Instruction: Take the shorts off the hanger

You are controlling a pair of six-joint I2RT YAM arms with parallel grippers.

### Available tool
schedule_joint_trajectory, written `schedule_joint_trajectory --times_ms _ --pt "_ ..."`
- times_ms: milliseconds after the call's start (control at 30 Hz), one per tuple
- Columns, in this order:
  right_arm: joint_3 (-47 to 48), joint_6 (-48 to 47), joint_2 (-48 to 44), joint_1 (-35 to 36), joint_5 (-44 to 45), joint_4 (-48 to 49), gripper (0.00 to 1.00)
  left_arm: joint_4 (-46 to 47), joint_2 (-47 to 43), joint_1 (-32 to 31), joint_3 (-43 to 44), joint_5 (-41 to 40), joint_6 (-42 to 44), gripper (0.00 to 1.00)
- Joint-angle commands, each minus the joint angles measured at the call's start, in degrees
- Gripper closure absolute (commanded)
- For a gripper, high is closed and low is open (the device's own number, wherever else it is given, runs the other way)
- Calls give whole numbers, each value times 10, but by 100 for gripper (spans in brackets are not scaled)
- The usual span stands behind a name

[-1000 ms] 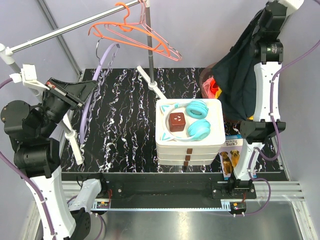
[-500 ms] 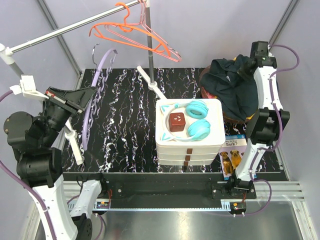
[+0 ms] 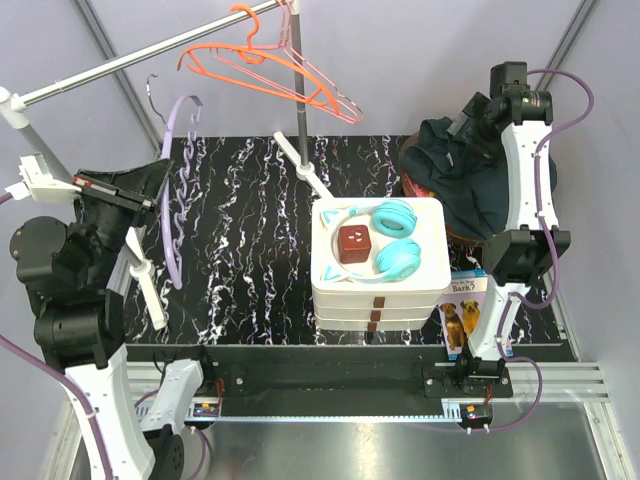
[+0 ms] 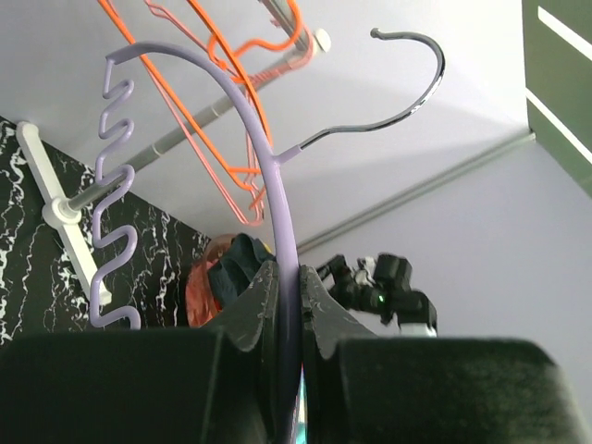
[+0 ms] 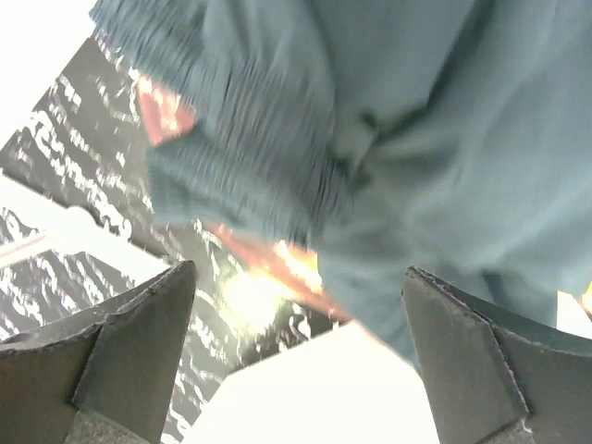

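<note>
The dark teal shorts [image 3: 462,188] lie in a heap on an orange basket [image 3: 412,168] at the back right, off the hanger. My right gripper [image 3: 478,112] hovers just above them, open and empty. In the right wrist view its fingers stand wide apart [image 5: 301,305] with the shorts [image 5: 398,139] filling the top. My left gripper [image 3: 158,178] is shut on the bare lilac hanger [image 3: 178,200] and holds it up at the left. In the left wrist view the hanger [image 4: 277,213] runs up between the closed fingers [image 4: 287,305]. The shorts [image 4: 236,264] show small in the distance.
A stack of white trays [image 3: 430,285] stands mid-table, holding teal headphones [image 3: 392,240] and a brown cube [image 3: 354,243]. Orange hangers [image 3: 270,65] hang on the rail [image 3: 120,62] of a rack with a post [image 3: 299,90]. A book with dogs on it [image 3: 462,315] lies at the front right.
The right gripper lowered the shorts from high up onto the basket, let go and opened above them. The left gripper moved the lilac hanger left and a little up.
</note>
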Motion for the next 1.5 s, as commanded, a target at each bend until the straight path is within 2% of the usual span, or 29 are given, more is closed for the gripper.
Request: schedule_joint_trajectory --times_ms 0,100,233,400,600,900,1133,1467 --pt "-13 15 -78 20 38 -94 0 42 29 -1 21 -64 -23 100" --pt "-28 15 -107 61 33 -103 0 49 52 -1 33 -84 -23 100" --pt "-105 18 -167 99 35 -86 0 70 88 -6 53 -113 -30 100" --pt "-165 17 -229 106 17 -50 0 106 141 -59 73 -193 -4 100" --pt "-122 -15 -216 105 49 -83 0 134 198 -87 108 -265 18 100" --pt "-111 -11 -225 106 37 -102 0 159 265 -140 131 -357 27 100" --pt "-132 -12 -239 105 43 -102 0 171 287 -178 121 -392 30 100" --pt "-178 -12 -273 106 46 -100 0 221 299 -196 75 -391 24 100"
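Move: The bare lilac hanger is already pinched in the left hand; the spot on the rail it is being taken to lies about 25 cm ahead, 5 cm to the left and 8 cm higher. The orange hanger's body hangs roughly 27 cm ahead and 13 cm right at hand height. From the open right hand, the dark shorts in the basket lie about 8 cm ahead, 5 cm right and 18 cm below; the white box sits some 15 cm back, 20 cm left and 20 cm down. Keeping its pinch on the lilac hanger, the left hand carries it forward about 19 cm to bring the silver hook up to the rail, left of the orange hanger, swinging some 20 degrees counter-clockwise and bearing a few centimetres left before easing back right and sinking slightly at the end. The right hand, already wide open and clear of the dark shorts, draws back roughly 10 cm, shifts left and rises about 7 cm each towards the white box, then all but waits there, still open. ##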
